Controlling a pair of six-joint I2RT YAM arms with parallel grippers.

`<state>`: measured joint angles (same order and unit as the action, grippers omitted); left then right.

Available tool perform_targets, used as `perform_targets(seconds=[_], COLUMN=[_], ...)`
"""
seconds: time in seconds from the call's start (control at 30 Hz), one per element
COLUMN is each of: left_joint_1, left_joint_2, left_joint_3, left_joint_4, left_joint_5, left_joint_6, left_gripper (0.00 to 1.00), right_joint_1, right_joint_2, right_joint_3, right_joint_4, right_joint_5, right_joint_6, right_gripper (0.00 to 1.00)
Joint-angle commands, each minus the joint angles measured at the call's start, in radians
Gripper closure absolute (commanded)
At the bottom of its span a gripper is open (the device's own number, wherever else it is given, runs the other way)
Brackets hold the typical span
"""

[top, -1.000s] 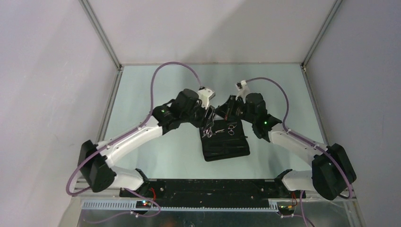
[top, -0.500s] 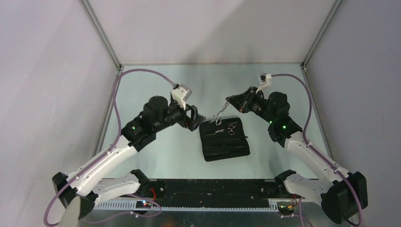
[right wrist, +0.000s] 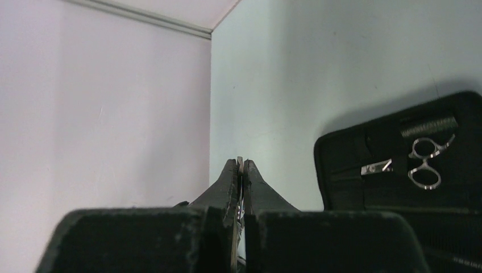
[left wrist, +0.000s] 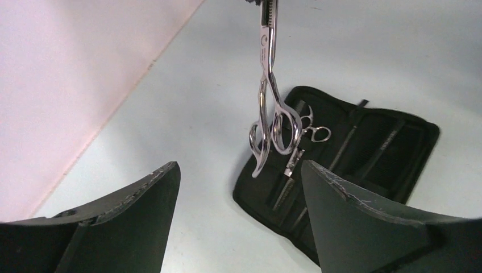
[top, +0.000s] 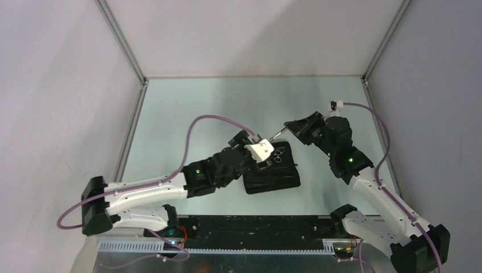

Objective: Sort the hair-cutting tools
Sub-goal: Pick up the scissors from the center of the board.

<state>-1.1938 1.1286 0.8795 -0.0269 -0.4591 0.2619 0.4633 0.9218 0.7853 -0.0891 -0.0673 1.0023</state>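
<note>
One pair of silver scissors hangs in the air by its blade, ring handles down, above the black zip case. My right gripper is shut on that blade. The second pair of scissors lies strapped inside the open case, beside a black comb whose teeth show. My left gripper stands open and holds nothing. It is high over the case's far left corner and faces the hanging scissors. In the top view its wrist camera hides its fingers.
The case lies open near the middle of the pale green table. Walls with metal posts close in the back and both sides. The arm bases and a black rail run along the near edge.
My left gripper has opened wide, swung out to the left and come back higher, above the case. My right gripper has carried the scissors up and to the right, off the case.
</note>
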Motion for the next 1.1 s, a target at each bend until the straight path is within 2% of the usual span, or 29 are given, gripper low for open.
perform_targets(seconds=[0.0,0.17,0.4,0.57,0.63,0.83,0.9,0.97,1.03,1.07], left_joint_1=[-0.044,-0.064,-0.079,-0.084,-0.084,-0.085,-0.085,-0.084,-0.078,-0.072], left_joint_2=[0.061,0.147,0.209,0.243,0.249,0.232,0.220,0.202,0.187,0.179], left_joint_3=[-0.003,-0.001,0.014,0.034,0.041,0.052,0.059,0.068,0.077,0.086], left_joint_4=[0.196,0.295,0.328,0.324,0.318,0.279,0.241,0.203,0.154,0.130], left_joint_5=[-0.196,-0.285,-0.276,-0.276,-0.279,-0.268,-0.253,-0.230,-0.198,-0.163], left_joint_6=[0.167,0.238,0.251,0.253,0.248,0.208,0.187,0.158,0.118,0.077], left_gripper=[0.16,0.21,0.29,0.40,0.47,0.79,0.89,0.98,1.00,1.00], right_joint_1=[0.004,0.004,0.004,0.004,0.003,0.004,0.004,0.000,-0.011,-0.023], right_joint_2=[-0.038,-0.064,-0.083,-0.085,-0.088,-0.093,-0.086,-0.081,-0.082,-0.085], right_joint_3=[0.029,0.029,0.029,0.029,0.029,0.029,0.029,0.029,0.029,0.029], right_joint_4=[-0.082,-0.122,-0.147,-0.152,-0.153,-0.158,-0.149,-0.130,-0.113,-0.111], right_joint_5=[0.063,0.061,0.053,0.048,0.050,0.056,0.043,0.031,0.027,0.027], right_joint_6=[0.148,0.217,0.262,0.285,0.289,0.292,0.282,0.258,0.212,0.170], right_gripper=[1.00,1.00,1.00,1.00,1.00,1.00,0.96,0.84,0.66,0.62])
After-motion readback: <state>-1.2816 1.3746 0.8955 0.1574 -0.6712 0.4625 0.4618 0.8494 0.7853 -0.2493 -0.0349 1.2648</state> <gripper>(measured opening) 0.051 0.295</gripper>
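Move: The scissors hang from the right gripper's shut tips, handles low; their middle lies about 5 cm ahead, 5 cm right and 3 cm below the left hand, and about 2 cm back, 3 cm left and 5 cm below the right. The open case lies level with the left hand, about 4 cm right and 24 cm below. Its stored scissors are some 5 cm ahead and 6 cm right of the left hand, equally low. Left hand dips rightward about 5 cm, pinching the scissors' handles; the right draws back slightly, then opens. ##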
